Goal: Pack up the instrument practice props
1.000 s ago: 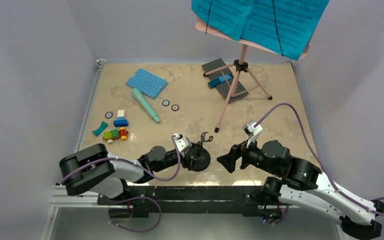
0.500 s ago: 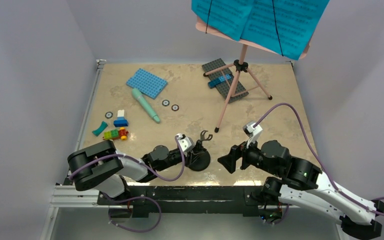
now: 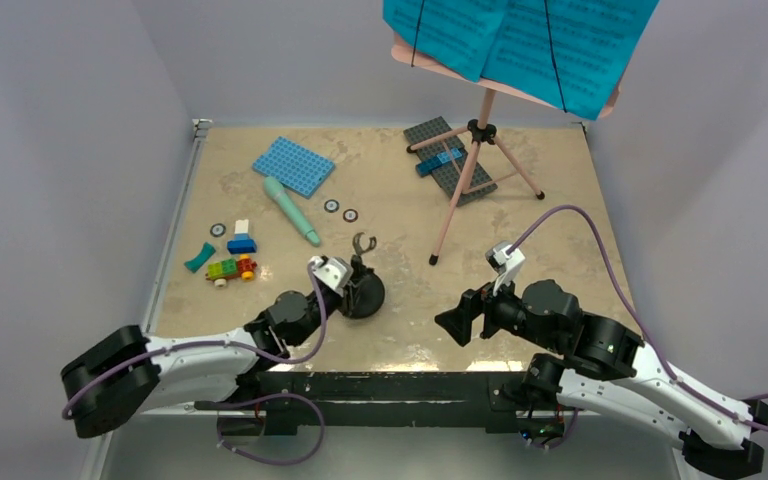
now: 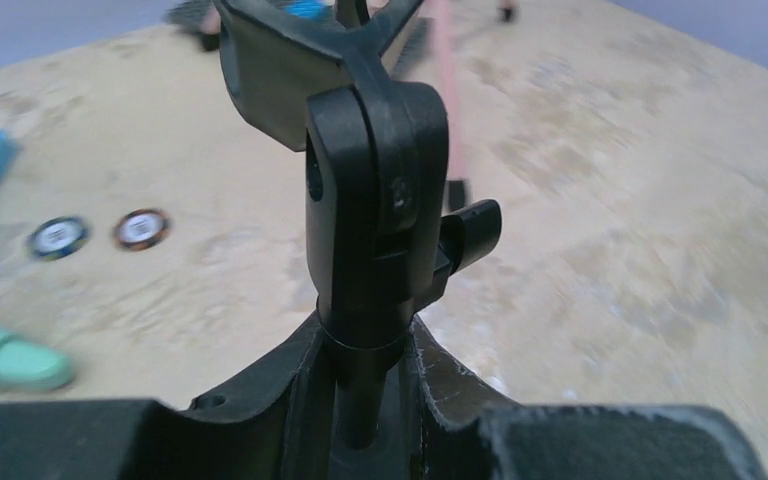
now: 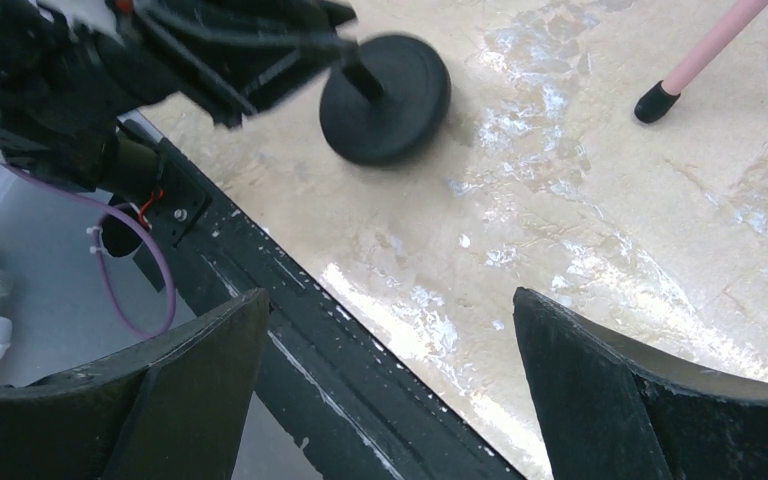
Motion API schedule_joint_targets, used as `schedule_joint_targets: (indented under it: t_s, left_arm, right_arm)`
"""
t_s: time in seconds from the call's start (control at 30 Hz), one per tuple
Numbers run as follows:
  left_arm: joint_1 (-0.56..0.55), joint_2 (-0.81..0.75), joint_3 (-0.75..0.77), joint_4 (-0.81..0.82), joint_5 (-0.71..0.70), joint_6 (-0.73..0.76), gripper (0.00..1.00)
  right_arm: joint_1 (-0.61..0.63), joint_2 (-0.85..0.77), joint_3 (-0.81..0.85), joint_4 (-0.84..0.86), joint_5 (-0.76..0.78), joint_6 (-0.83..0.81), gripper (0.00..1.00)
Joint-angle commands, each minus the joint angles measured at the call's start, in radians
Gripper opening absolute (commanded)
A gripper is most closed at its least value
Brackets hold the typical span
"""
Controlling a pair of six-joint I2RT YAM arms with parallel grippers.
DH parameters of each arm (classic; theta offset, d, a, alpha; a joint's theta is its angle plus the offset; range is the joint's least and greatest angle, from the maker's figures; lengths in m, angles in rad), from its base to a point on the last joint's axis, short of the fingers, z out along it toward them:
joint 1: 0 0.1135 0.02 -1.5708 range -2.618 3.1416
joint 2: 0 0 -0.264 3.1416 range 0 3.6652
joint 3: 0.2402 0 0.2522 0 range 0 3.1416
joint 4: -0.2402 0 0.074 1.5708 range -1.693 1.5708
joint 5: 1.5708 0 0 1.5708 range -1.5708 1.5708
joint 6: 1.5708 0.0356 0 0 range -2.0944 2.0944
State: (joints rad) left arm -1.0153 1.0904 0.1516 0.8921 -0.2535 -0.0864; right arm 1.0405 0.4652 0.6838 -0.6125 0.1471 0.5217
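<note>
My left gripper (image 3: pixel 353 290) is shut on the stem of the small black round-base mic stand (image 3: pixel 362 296), which is held up in the air over the table's near middle. In the left wrist view my left gripper (image 4: pixel 365 395) clamps the stem below the stand's clip (image 4: pixel 375 190). The mint-green microphone (image 3: pixel 290 210) lies to the far left; its tip shows in the left wrist view (image 4: pixel 5 360). The pink tripod music stand (image 3: pixel 473 170) stands at the far right and holds cyan sheet-music pages (image 3: pixel 520 35). My right gripper (image 3: pixel 457 325) is open and empty, and its wrist view (image 5: pixel 385 400) shows the stand's base (image 5: pixel 385 95).
A blue baseplate (image 3: pixel 293 165) lies far left. A grey baseplate (image 3: pixel 450 160) sits under the tripod. Small coloured bricks (image 3: pixel 230 258) are at the left, small round discs (image 3: pixel 340 209) near the microphone. A pink tripod foot (image 5: pixel 657 100) is close to my right gripper. Walls enclose the table.
My left arm has carried the black mic stand to the left and a little farther from the near edge, its shoulder swinging left. The right arm has not moved.
</note>
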Motion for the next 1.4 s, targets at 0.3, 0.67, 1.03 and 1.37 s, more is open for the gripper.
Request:
schedule_joint_targets:
  t_s: [0.3, 0.67, 1.03, 1.37]
  left_arm:
    - [0.358, -0.122, 0.196, -0.544, -0.377, -0.311, 0.00]
    - [0.499, -0.068, 0.245, -0.656, -0.472, -0.430, 0.00]
    - [0.607, 0.218, 0.484, -0.748, -0.481, -0.463, 0.00]
    - [0.635, 0.254, 0.532, -0.833, -0.461, -0.501, 0.36]
  right_arm:
    - [0.000, -0.013, -0.007, 0.069, -0.015, -0.004, 0.96]
    - [0.000, -0.033, -0.024, 0.071, -0.017, -0.007, 0.96]
    - [0.001, -0.074, -0.024, 0.040, -0.003, -0.011, 0.96]
    - [0.000, -0.103, -0.019, 0.014, -0.006, -0.009, 0.97]
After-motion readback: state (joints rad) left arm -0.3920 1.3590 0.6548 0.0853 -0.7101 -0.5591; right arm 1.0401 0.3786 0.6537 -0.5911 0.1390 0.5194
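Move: The left hand already holds the black stand by its stem, just off the table. The bare spot it is taken to lies about 15 cm ahead and 22 left, the table some 13 below. Beyond that spot is the green microphone, 24 ahead and 19 left; the blue-white bricks are 17 ahead and 34 left, the brick train 8 ahead and 37 left. From the right hand the spot is roughly 25 ahead, 48 left, 20 below. Keeping its pinch on the stem, the left hand carries the stand left and forward, some 27 cm in all, towards the gap between microphone and bricks. It swings out with a slight lift, sinks about 4 cm while going left, then finishes mostly forward and slows. The wrist turns some 65 degrees counter-clockwise and tips the fingers downward. ##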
